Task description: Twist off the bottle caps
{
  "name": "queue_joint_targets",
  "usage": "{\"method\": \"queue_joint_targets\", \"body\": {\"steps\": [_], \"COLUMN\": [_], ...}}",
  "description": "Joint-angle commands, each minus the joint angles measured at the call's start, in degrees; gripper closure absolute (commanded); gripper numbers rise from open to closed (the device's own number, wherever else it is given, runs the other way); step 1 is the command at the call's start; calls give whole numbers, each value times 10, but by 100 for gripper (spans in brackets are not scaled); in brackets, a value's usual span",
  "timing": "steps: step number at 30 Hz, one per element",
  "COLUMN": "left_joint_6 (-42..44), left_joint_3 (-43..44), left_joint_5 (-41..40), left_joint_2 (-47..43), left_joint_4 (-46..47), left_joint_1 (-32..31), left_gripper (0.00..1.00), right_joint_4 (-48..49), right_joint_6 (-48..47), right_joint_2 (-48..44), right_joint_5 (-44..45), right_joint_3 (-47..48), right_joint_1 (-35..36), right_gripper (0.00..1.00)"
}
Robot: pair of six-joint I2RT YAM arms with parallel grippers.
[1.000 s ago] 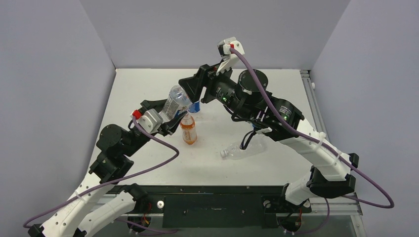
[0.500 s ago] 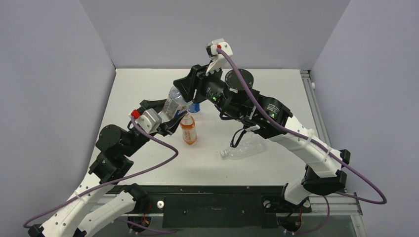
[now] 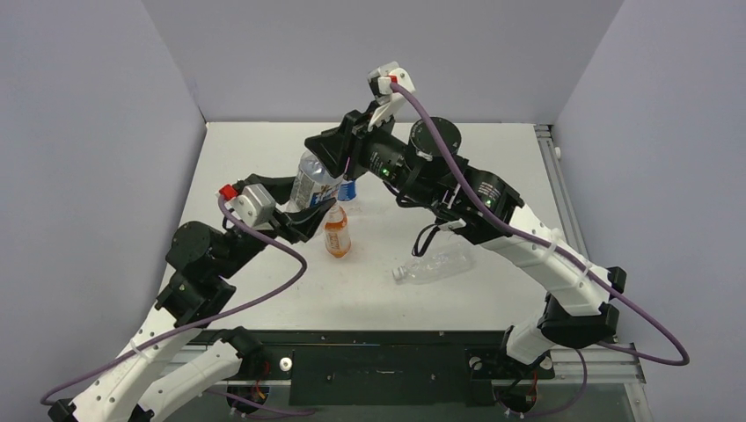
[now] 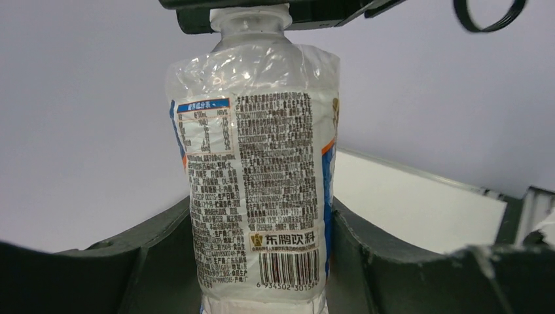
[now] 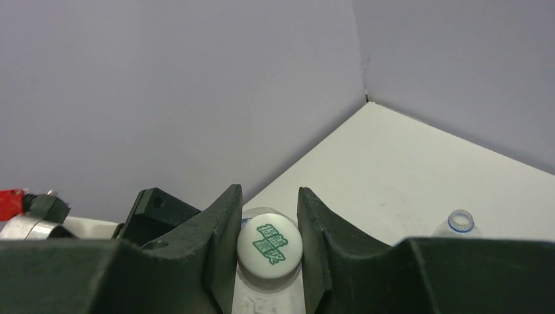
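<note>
My left gripper (image 4: 258,265) is shut on the short bottle with the blue-white label (image 4: 262,131) and holds it upright above the table. In the top view the left gripper (image 3: 302,204) is left of centre, gripping this bottle (image 3: 310,180). My right gripper (image 5: 269,239) is shut on its white cap with green print (image 5: 269,243), one finger on each side. In the top view the right gripper (image 3: 324,158) sits on top of the bottle. In the left wrist view the cap is hidden by the right gripper's fingers (image 4: 196,16).
The orange bottle (image 3: 336,234) stands just right of the left gripper. The Pepsi bottle (image 3: 347,190) stands behind it; its open mouth with a blue ring (image 5: 460,221) shows in the right wrist view. The plain bottle (image 3: 435,264) lies on its side under the right arm.
My right gripper has moved a little left and closed on the top of the held bottle. My left gripper has stayed in about the same place and turned the bottle a little.
</note>
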Motion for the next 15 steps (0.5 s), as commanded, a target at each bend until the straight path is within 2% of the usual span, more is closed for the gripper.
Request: {"method": "queue_joint_targets", "body": {"steps": [1,4,8,15], "left_joint_6": [-124,-184,-238,-282], "left_joint_3": [46,68,90,100], "left_joint_5": [14,82,171,235], "left_joint_2": [5,6,10,18], "left_joint_4": [34,25,15,23], "left_joint_1": [-1,0,4,7], "left_gripper": [54,53,54,60], "right_joint_4": [73,85,85,144], "right_joint_6": [-33,-31,-16,23], "right_joint_2": [-42,-47,-46,-65], "right_joint_5": [-177,-334,-482,-619], "right_joint_3": [-8,3,18,-10], "right_joint_1": [-9,-26,-40,-47], "right_gripper": [100,100,100,100]}}
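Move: The cap is already between the right gripper's pads. From the left gripper, which holds the bottle body, the cap is some 9 cm up, about 2 cm to the right and 1 cm ahead. On the table, about 42 cm below the right hand, the orange bottle stands some 7 cm ahead and 3 cm left, and the blue-label bottle about 22 cm straight ahead. The clear bottle lies 5 cm ahead, 23 cm right, about 48 cm down. Keep the left gripper on the bottle and the right one pinching its cap, and draw both together back towards the bases by roughly 10 cm while raising them about 6 cm. On the way, swing the left hand clockwise and the right counter-clockwise by some 30 to 40 degrees, so the fingers come to point more at each other, and tilt the right fingertips up a little. ##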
